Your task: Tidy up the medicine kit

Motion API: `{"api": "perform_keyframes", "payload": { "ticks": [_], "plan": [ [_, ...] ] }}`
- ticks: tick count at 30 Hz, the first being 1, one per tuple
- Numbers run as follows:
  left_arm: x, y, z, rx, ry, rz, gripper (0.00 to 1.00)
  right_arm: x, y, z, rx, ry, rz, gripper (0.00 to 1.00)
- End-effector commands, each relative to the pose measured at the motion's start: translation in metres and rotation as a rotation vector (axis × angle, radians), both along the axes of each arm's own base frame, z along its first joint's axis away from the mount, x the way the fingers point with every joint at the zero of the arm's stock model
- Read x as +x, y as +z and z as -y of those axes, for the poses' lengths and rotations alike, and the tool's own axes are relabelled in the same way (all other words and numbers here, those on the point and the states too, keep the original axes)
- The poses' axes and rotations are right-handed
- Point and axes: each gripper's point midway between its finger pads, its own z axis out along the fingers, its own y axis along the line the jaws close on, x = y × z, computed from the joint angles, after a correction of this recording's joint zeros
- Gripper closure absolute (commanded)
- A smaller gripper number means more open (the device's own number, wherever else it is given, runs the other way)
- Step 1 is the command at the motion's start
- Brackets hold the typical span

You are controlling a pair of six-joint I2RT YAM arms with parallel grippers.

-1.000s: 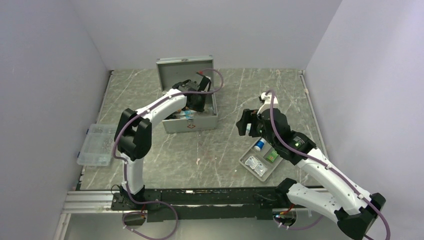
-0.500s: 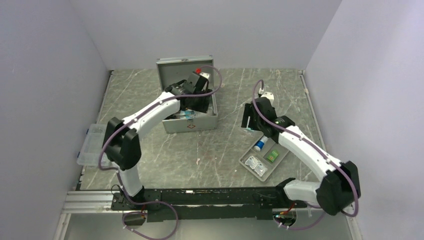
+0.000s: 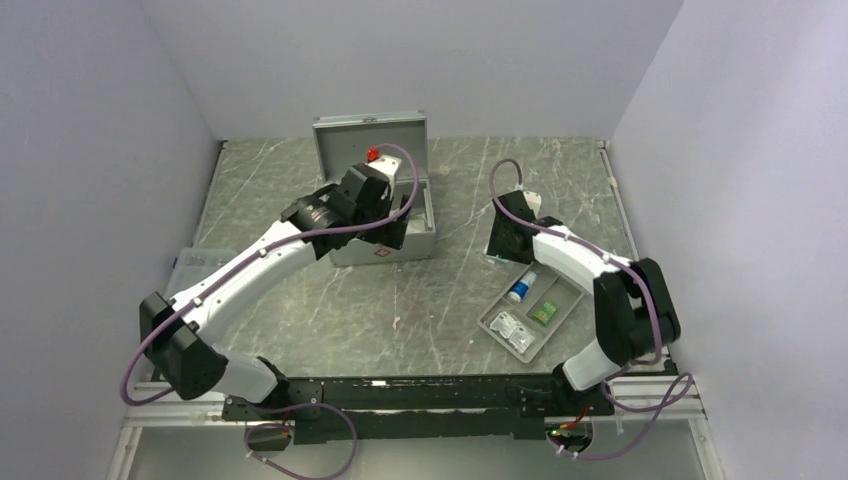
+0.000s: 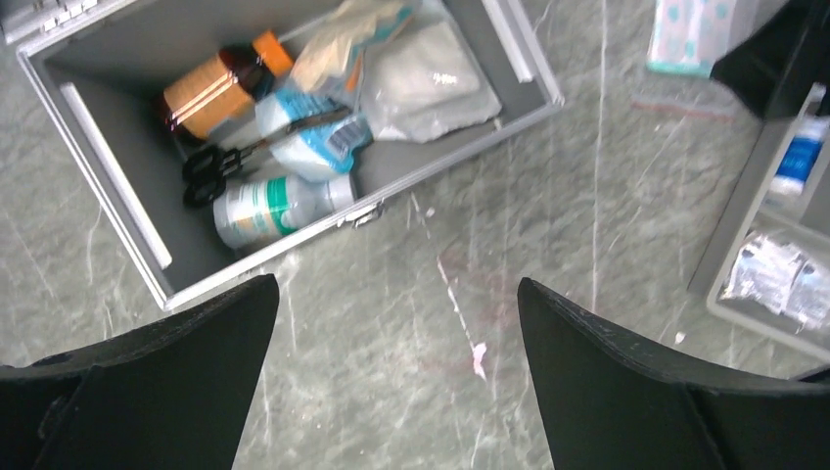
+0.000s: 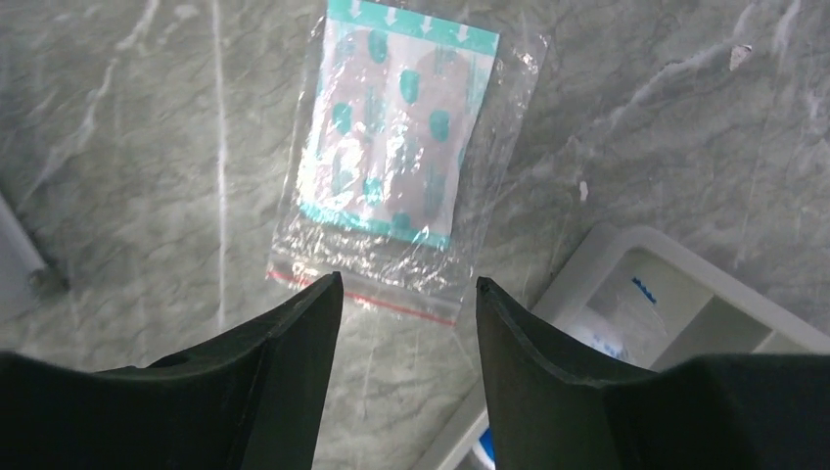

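The medicine kit [image 3: 376,246] stands open at the back of the table, lid up. Inside it lie a brown bottle with an orange cap [image 4: 210,88], black scissors [image 4: 208,173], a white and green bottle [image 4: 274,206] and several soft packets [image 4: 421,73]. My left gripper [image 4: 396,294] hangs wide open over the bare table just in front of the kit [image 4: 127,211], holding nothing. My right gripper [image 5: 403,289] is open, low over a clear zip bag of teal plasters [image 5: 401,137]. Its fingertips [image 5: 328,286] stand at the bag's red-lined edge.
A shallow grey divided tray [image 3: 484,322] lies right of centre with a blue-banded bottle [image 3: 518,290], a green packet [image 3: 543,312] and clear packets. A clear plastic box [image 3: 185,272] sits at the left edge, partly behind the left arm. The tray's corner [image 5: 626,257] is close beside the right fingers.
My left gripper has come up out of the kit towards the front and opened wide. The right arm has swung down over the plaster bag with its jaws narrowing.
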Motion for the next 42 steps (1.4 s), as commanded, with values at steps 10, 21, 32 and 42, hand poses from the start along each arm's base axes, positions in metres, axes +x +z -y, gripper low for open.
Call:
{"api": "perform_keyframes", "payload": {
  "ticks": [10, 21, 32, 42],
  "plan": [
    [-0.055, 0.002, -0.044, -0.008, -0.027, -0.004, 0.01, 0.058, -0.016, 0.0, 0.01, -0.071, 0.004, 0.53],
    [-0.076, -0.007, -0.057, -0.026, -0.061, 0.001, 0.01, 0.064, -0.041, 0.002, 0.002, -0.092, -0.05, 0.71],
    [-0.081, -0.012, -0.07, -0.006, -0.04, 0.018, 0.01, 0.056, -0.044, 0.002, 0.015, -0.09, -0.061, 1.0],
    [-0.089, 0.002, -0.083, -0.007, -0.035, 0.067, 0.01, 0.07, 0.04, 0.003, -0.004, -0.053, 0.109, 1.0]
  ]
}}
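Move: The clear pouch with the white-and-teal packet lies flat about 6 cm ahead of my right hand and some 5 cm below it, neither left nor right. The grey tray is about 10 cm back and 4 cm to the right, with the blue-capped bottle in it some 5 cm back and 3 cm right. The medicine case stands about 9 cm ahead and 25 cm left. From my left hand the pouch is roughly 8 cm ahead, 22 cm right and 21 cm down. I reach my right hand about 5.5 cm forward and 4 cm down onto the middle of the clear pouch, shutting the half-open fingers as I go and finishing the pinch while the hand stays low, then start to lift, some 2 cm. My empty left hand, still wide open, draws back and left about 11 cm, away from the medicine case. ##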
